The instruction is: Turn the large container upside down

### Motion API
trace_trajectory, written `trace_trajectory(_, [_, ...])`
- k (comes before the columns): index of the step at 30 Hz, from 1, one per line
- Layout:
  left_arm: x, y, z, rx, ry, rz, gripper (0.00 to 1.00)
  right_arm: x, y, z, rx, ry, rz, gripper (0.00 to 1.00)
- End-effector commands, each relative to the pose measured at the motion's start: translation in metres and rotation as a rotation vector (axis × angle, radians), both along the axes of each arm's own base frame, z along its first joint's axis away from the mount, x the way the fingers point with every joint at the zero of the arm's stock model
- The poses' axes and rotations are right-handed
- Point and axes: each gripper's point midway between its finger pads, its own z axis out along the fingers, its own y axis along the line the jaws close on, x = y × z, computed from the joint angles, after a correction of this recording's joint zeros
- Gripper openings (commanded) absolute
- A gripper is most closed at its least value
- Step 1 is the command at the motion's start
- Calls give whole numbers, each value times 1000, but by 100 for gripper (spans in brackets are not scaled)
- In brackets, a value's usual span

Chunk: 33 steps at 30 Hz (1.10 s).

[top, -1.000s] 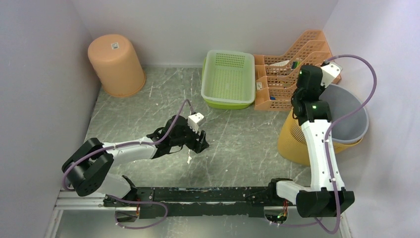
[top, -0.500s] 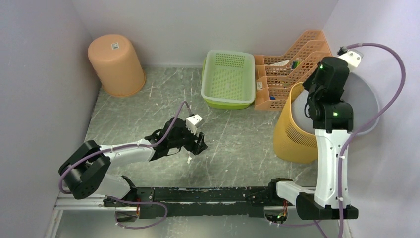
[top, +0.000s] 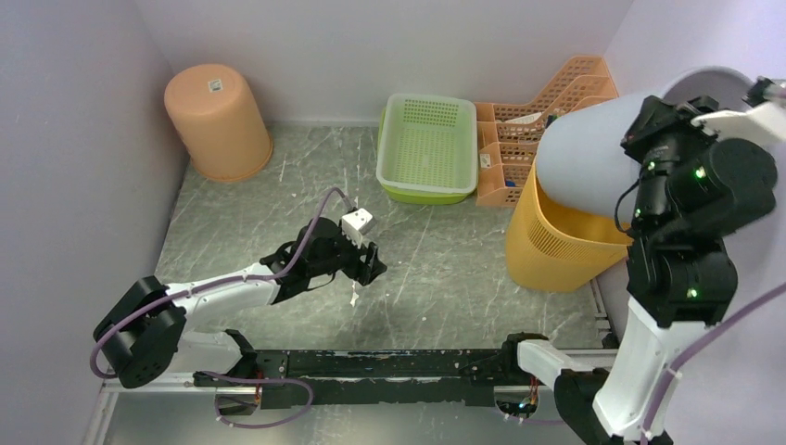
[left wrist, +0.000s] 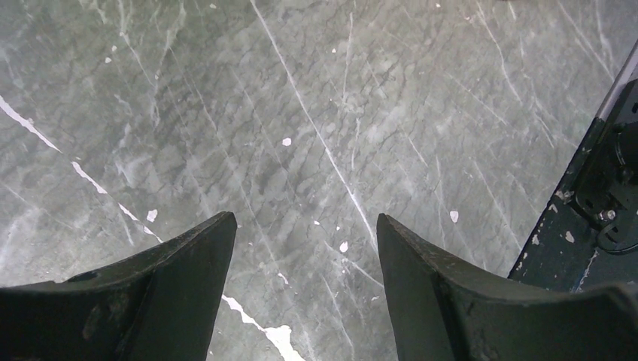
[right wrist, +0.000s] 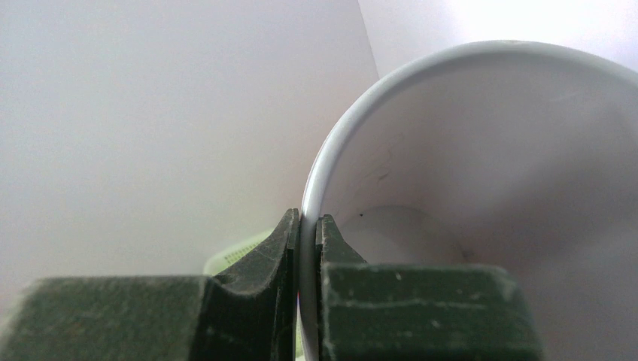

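Note:
The large container (top: 589, 162) is a pale grey bucket, lifted and tipped on its side above the yellow perforated basket (top: 556, 250) at the right. Its bottom is clear above the basket's mouth. My right gripper (top: 660, 139) is shut on the container's rim. In the right wrist view the rim (right wrist: 323, 165) is pinched between the two fingers of the right gripper (right wrist: 308, 226), and the bucket's empty inside (right wrist: 481, 150) fills the right half. My left gripper (top: 369, 269) hovers low over the marble tabletop in the middle. In its wrist view the left gripper (left wrist: 305, 226) is open with nothing between its fingers.
An upturned orange bucket (top: 218, 120) stands at the back left. A green perforated tray (top: 426, 148) and an orange file organiser (top: 538, 139) sit against the back wall. The black rail (top: 371, 363) runs along the near edge, and walls close in on both sides.
My right arm has risen and swung right, pulling the grey container up out of the yellow basket and tipping it onto its side. The left arm shifted slightly left.

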Motion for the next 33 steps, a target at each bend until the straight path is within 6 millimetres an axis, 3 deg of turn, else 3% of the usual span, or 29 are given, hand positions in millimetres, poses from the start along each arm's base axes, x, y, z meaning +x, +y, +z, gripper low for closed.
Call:
trace_trajectory(1, [-1, 4, 10, -13, -22, 22, 80, -38, 3, 49, -38, -188, 20, 0])
trace_trajectory(8, [6, 15, 25, -11, -32, 103, 80, -71, 32, 82, -39, -342, 184, 0])
trace_trajectory(13, [16, 21, 57, -27, -59, 177, 80, -81, 56, 95, -33, -398, 318, 0])
trace_trajectory(16, [32, 37, 82, -13, -100, 298, 81, -78, 74, 97, -36, -401, 420, 0])
trace_trajectory(20, [50, 73, 129, 42, -158, 479, 83, -63, 98, 89, -26, -367, 559, 0])
trace_trajectory(24, [64, 110, 193, -16, -227, 624, 84, -44, 122, 71, -6, -331, 699, 0])
trace_trajectory(28, [66, 145, 262, -89, -339, 734, 84, -30, 136, 58, -5, -308, 785, 0])
trace_trajectory(33, [58, 171, 312, -110, -418, 804, 85, -25, 158, 51, -20, -302, 926, 0])
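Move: The right gripper already holds the grey container by its rim, its middle about 9 cm ahead and 9 cm below. Open table lies some 36 cm to its left, 10 cm ahead and nearly 60 cm below. The yellow basket is about 4 cm ahead, 2 cm right and 44 cm down; the green basket 27 cm ahead, 28 cm left, 54 cm down. From the empty left gripper, the grey container is roughly 38 cm right, 9 cm ahead and 39 cm higher. Keep the right gripper pinched on the grey container's rim and swing it about 14 cm left, turning some 45 degrees counter-clockwise; arc back and up first, then forward and down to nearly the starting height. Hold the left gripper open and, after a slow start, raise it about 30 cm, drifting left and slightly forward while turning it counter-clockwise and tipping its fingers upward. ##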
